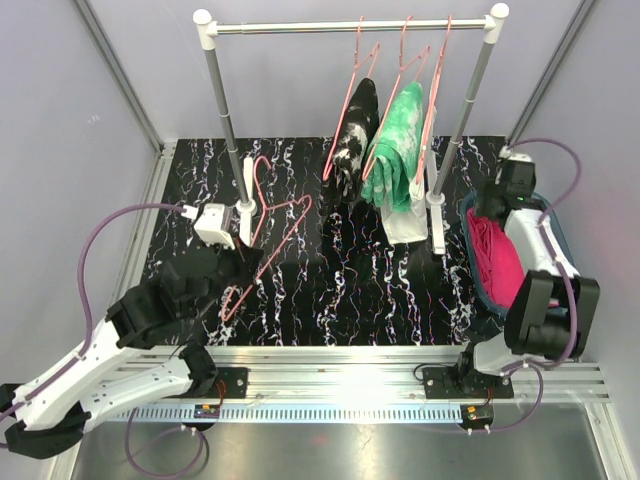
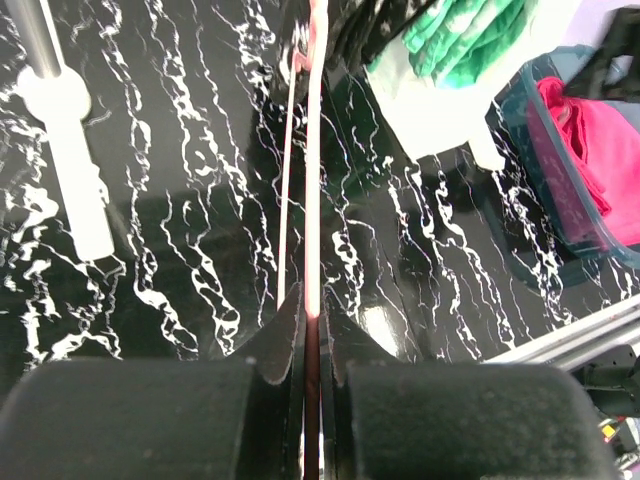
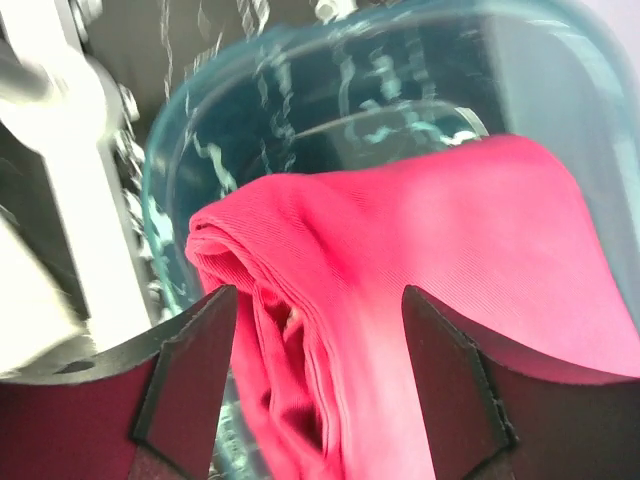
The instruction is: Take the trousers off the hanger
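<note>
The magenta trousers [image 3: 400, 260] lie folded in a teal basket [image 1: 468, 215] at the table's right. My right gripper [image 3: 320, 330] hangs just above them, open, its fingers apart on either side of the fold. On the rail hang the black-and-white marbled trousers [image 1: 352, 135] and the green-and-white tie-dye trousers [image 1: 400, 150], each on a pink hanger. At the left, my left gripper [image 2: 313, 320] is shut on the wire of an empty pink hanger [image 1: 270, 230] that lies over the black marbled table. The green pair [image 2: 460, 40] and the magenta pair [image 2: 590, 150] show in the left wrist view.
The clothes rail [image 1: 350, 27] stands on two grey posts with white feet [image 1: 245, 190] at the back of the table. One more pink hanger [image 1: 435, 100] holds a white garment near the right post. A metal rail [image 1: 340, 360] runs along the table's near edge.
</note>
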Tool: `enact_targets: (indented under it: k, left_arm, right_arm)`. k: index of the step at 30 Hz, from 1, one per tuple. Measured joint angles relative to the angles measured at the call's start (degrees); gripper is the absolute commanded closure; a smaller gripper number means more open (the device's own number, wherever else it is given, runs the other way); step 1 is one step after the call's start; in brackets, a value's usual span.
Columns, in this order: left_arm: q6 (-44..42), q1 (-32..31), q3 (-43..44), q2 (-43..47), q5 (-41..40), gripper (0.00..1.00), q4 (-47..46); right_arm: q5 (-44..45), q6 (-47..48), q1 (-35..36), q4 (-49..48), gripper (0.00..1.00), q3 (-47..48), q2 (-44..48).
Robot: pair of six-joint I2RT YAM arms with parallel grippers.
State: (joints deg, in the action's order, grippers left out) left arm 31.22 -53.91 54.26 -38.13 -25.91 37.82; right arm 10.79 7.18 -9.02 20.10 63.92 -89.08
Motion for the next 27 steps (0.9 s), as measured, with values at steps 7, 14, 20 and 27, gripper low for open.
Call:
enact_targets:
  k: [7, 14, 20, 27]
  left_arm:
    - [-1.3, 0.0, 4.9, -1.9, -1.2, 1.00, 1.6]
    - [-1.8, 0.0, 9.3, -4.5, -1.7, 1.00, 4.0]
    - [-3.2, 0.0, 16.7, -8.6, -5.1, 1.00, 8.6]
    - [-5.9, 0.0, 24.1, -13.0, -9.6, 1.00, 11.9]
  right_arm:
    - [3.0, -12.7, -3.5, 1.9, 0.18, -1.9, 12.4]
    - [1.5, -20.4, -11.1, -0.9, 0.10, -9.9, 0.5]
    - [-3.2, -22.0, -12.1, -1.7, 0.06, -7.8, -7.1]
    - [-5.6, -22.5, -12.0, 4.5, 0.00, -6.7, 1.3]
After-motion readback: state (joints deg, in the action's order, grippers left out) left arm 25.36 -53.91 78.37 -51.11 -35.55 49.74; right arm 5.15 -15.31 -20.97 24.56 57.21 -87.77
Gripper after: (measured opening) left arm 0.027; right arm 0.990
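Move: The pink trousers lie in the bin about 6 cm back, 4 cm right and 9 cm below the right hand; the bin's middle is some 5 cm back and 9 cm right, the rack's right foot 9 cm left and 3 cm ahead. From the left hand, holding the bare hanger, the rail's empty left stretch is about 25 cm straight ahead, 20 cm higher; the black trousers hang 20 cm ahead, 18 cm right. Having already let go, the right hand hops up about 6 cm while drawing back and right, dips some 16 cm low over the pink trousers in the bin, then rises again about 4 cm, its fingers spreading to fully open and the hand turned some 25 degrees clockwise with its left side raised. Meanwhile the left hand keeps its pinch on the bare hanger and lifts it about 8 cm, easing slightly forward and left towards the rack's rail. ##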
